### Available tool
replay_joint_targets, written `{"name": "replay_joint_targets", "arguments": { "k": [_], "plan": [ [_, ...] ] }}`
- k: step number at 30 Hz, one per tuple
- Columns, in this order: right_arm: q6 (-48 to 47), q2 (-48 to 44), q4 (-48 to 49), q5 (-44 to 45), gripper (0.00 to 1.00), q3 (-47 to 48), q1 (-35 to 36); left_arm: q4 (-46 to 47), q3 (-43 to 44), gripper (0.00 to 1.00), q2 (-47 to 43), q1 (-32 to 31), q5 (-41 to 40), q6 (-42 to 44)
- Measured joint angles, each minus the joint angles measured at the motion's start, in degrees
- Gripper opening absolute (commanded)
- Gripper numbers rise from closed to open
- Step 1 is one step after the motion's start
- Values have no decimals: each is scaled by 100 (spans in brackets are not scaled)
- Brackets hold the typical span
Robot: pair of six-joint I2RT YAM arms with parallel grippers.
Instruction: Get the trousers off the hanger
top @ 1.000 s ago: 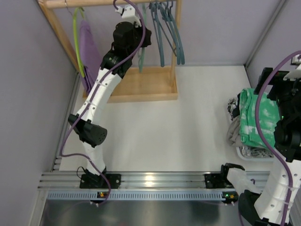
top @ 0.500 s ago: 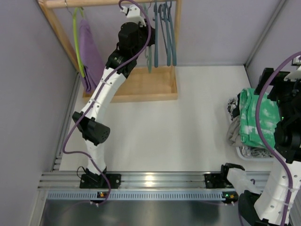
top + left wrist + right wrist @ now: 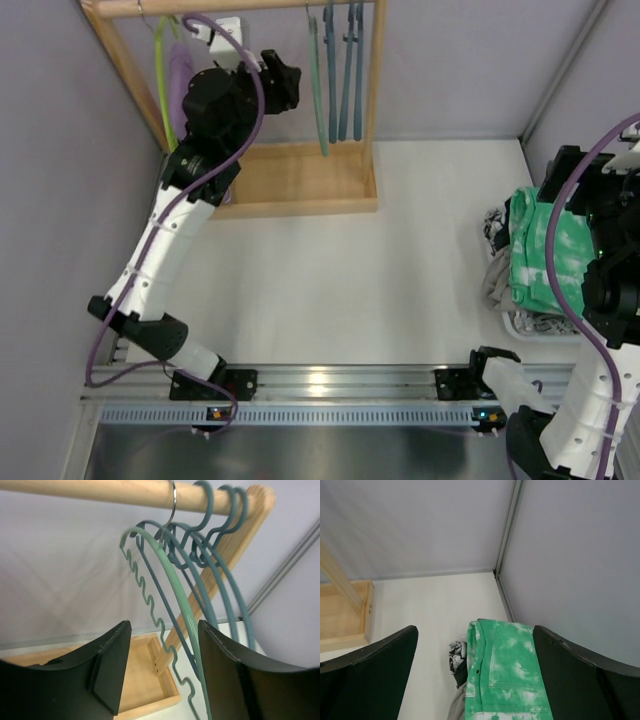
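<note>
The lilac trousers (image 3: 179, 78) hang on a lime hanger (image 3: 161, 90) at the left end of the wooden rail (image 3: 250, 6). My left gripper (image 3: 284, 74) is up at the rail between them and the bare teal hangers (image 3: 338, 70). Its jaws stand open (image 3: 162, 675); a mint hanger (image 3: 172, 587) runs just inside the right finger (image 3: 225, 675), not pinched. The mint-green blotched trousers (image 3: 545, 250) lie folded on the laundry heap at the right. My right gripper (image 3: 476, 680) hovers wide open above them (image 3: 512, 675), holding nothing.
The rack's wooden base tray (image 3: 300, 180) sits under the rail, with a slanted side post (image 3: 125, 70) at the left. A grey-and-dark laundry heap (image 3: 497, 270) lies under the green trousers. Walls close in on the left, back and right.
My left gripper has let go of the mint hanger and opened, swinging left along the rail toward the lilac trousers. The hangers have dropped back to hang straight. The right arm is unmoved.
</note>
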Motion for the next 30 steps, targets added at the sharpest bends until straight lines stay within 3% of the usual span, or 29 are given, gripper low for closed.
{"name": "replay_joint_targets", "arguments": {
  "k": [6, 8, 12, 16, 23, 30],
  "plan": [
    [50, 2, 46, -85, 99, -219, 0, -55, -638, 65, -1261, 4, 9, 33],
    [66, -9, 59, -105, 99, -304, 0, -63, -688, 72, -1539, 28, -66, 125],
    [105, -46, 103, -160, 99, -463, 0, -120, -863, 75, -1998, 387, -153, 282],
    [140, -46, 131, -208, 100, -525, 0, -540, -763, 77, -2063, 1241, -55, 201],
    [149, -107, 162, -260, 99, -621, 0, -1611, -424, 81, -1528, 3460, 813, -258],
    [155, -197, 175, -308, 99, -918, 0, -2124, -85, 82, -1270, 4026, 1425, -291]
  ]
}}
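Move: The purple trousers still on the rack hang roughly 23 cm to the left hand's left, about 14 cm ahead and some 8 cm lower; their lime hanger's middle is about 25 cm left and 11 cm ahead. The emptied mint hanger stands about 16 cm ahead and 5 cm right of the left hand, the blue hangers some 18 cm ahead and 11 cm right. From the right hand the purple trousers lie about 35 cm ahead and 72 cm left, a little lower. Already clear of the mint hanger, the left hand backs off about 10 cm while rising, then sweeps left some 26 cm in all, turning about 25 degrees counter-clockwise, tipping slightly down and opening wider as it comes a little forward and sinks back to its starting height, in front of the lime hanger with the purple trousers. The open right hand meanwhile sinks about 5 cm over the basket with the green trousers, touching nothing. ##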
